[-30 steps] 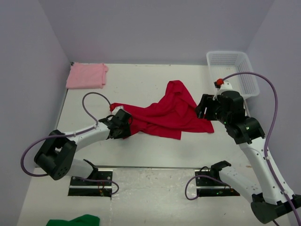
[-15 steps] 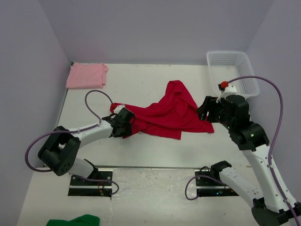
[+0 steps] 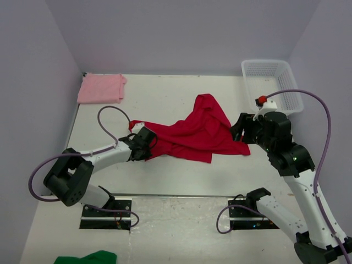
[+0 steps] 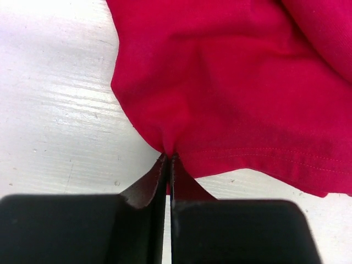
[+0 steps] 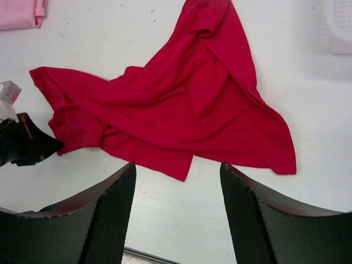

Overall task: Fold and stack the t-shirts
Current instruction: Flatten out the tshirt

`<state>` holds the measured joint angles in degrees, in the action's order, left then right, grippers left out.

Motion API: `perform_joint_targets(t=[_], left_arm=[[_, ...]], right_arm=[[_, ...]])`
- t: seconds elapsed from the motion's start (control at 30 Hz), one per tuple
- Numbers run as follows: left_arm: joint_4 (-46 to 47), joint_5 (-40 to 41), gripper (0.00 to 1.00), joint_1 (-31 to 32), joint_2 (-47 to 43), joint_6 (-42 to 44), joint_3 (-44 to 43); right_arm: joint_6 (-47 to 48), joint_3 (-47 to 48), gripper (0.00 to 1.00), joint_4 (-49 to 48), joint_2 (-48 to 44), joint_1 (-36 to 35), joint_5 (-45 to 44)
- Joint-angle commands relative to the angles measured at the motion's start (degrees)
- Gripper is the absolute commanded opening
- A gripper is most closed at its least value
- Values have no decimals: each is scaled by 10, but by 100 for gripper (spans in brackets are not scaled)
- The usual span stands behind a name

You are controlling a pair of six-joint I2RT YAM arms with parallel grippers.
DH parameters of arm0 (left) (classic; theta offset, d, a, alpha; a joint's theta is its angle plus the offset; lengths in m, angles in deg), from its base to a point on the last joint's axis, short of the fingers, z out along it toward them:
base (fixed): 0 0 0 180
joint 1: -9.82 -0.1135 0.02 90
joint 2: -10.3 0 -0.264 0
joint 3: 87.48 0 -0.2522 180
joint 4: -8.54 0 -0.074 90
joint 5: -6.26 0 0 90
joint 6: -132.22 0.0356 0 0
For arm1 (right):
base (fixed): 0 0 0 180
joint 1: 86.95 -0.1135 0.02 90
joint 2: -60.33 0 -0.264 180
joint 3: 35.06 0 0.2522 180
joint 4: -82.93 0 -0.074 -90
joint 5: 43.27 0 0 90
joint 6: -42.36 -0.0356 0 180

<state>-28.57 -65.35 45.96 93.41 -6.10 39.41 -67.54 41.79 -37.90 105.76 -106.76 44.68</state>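
A crumpled crimson t-shirt (image 3: 195,132) lies mid-table, also filling the left wrist view as the red t-shirt (image 4: 242,88) and spread below the right wrist camera as the red t-shirt (image 5: 176,110). My left gripper (image 3: 147,144) is shut on the shirt's left hem edge; its jaws pinch a fold of cloth at the left gripper (image 4: 168,157). My right gripper (image 5: 177,170) hovers open above the table just in front of the shirt, empty; in the top view the right gripper (image 3: 237,126) sits at the shirt's right corner. A folded pale pink t-shirt (image 3: 101,88) rests at the back left.
A white mesh basket (image 3: 272,82) stands at the back right. A green cloth (image 3: 85,257) lies off the table's near left. Purple walls close in the back and sides. The left arm's cable (image 3: 107,118) loops over the table.
My left gripper has closed on the red shirt's left edge after sliding slightly toward it. The right arm shifted a little to the right earlier, then stayed still.
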Motion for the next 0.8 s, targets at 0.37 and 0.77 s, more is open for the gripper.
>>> perform_joint_targets(t=[0.37,0.77], left_arm=[[-227,65,0,-53,-145,11,-84],[-241,97,0,-216,-201,125,-134]], right_arm=[[-86,-55,69,-20,77,0,-12],[-164,-165,68,-51,156,0,-52]])
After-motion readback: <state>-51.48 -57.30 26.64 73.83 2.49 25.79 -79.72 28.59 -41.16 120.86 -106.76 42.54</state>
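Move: Ahead of the left hand, which already pinches the t-shirt's near left corner at table level, bare table lies about 3 cm farther out and 12 cm left; the t-shirt's far left corner is some 15 cm ahead and 7 cm left. From the right hand, the t-shirt's near right corner lies about 28 cm below, 9 cm right and 2 cm ahead; its bottom notch is roughly 5 cm left and 2 cm back, the white basket around 37 cm ahead and 25 cm right. Keeping its pinch on the near left corner, the left hand first slides left and slightly back, then sweeps up about 13 cm and left about 12 cm, ending a little farther forward and turning some 15 degrees counter-clockwise. Meanwhile the right hand, fingers open, sinks nearly 15 cm towards the near right corner, its fingers tipping down about 25 degrees. ##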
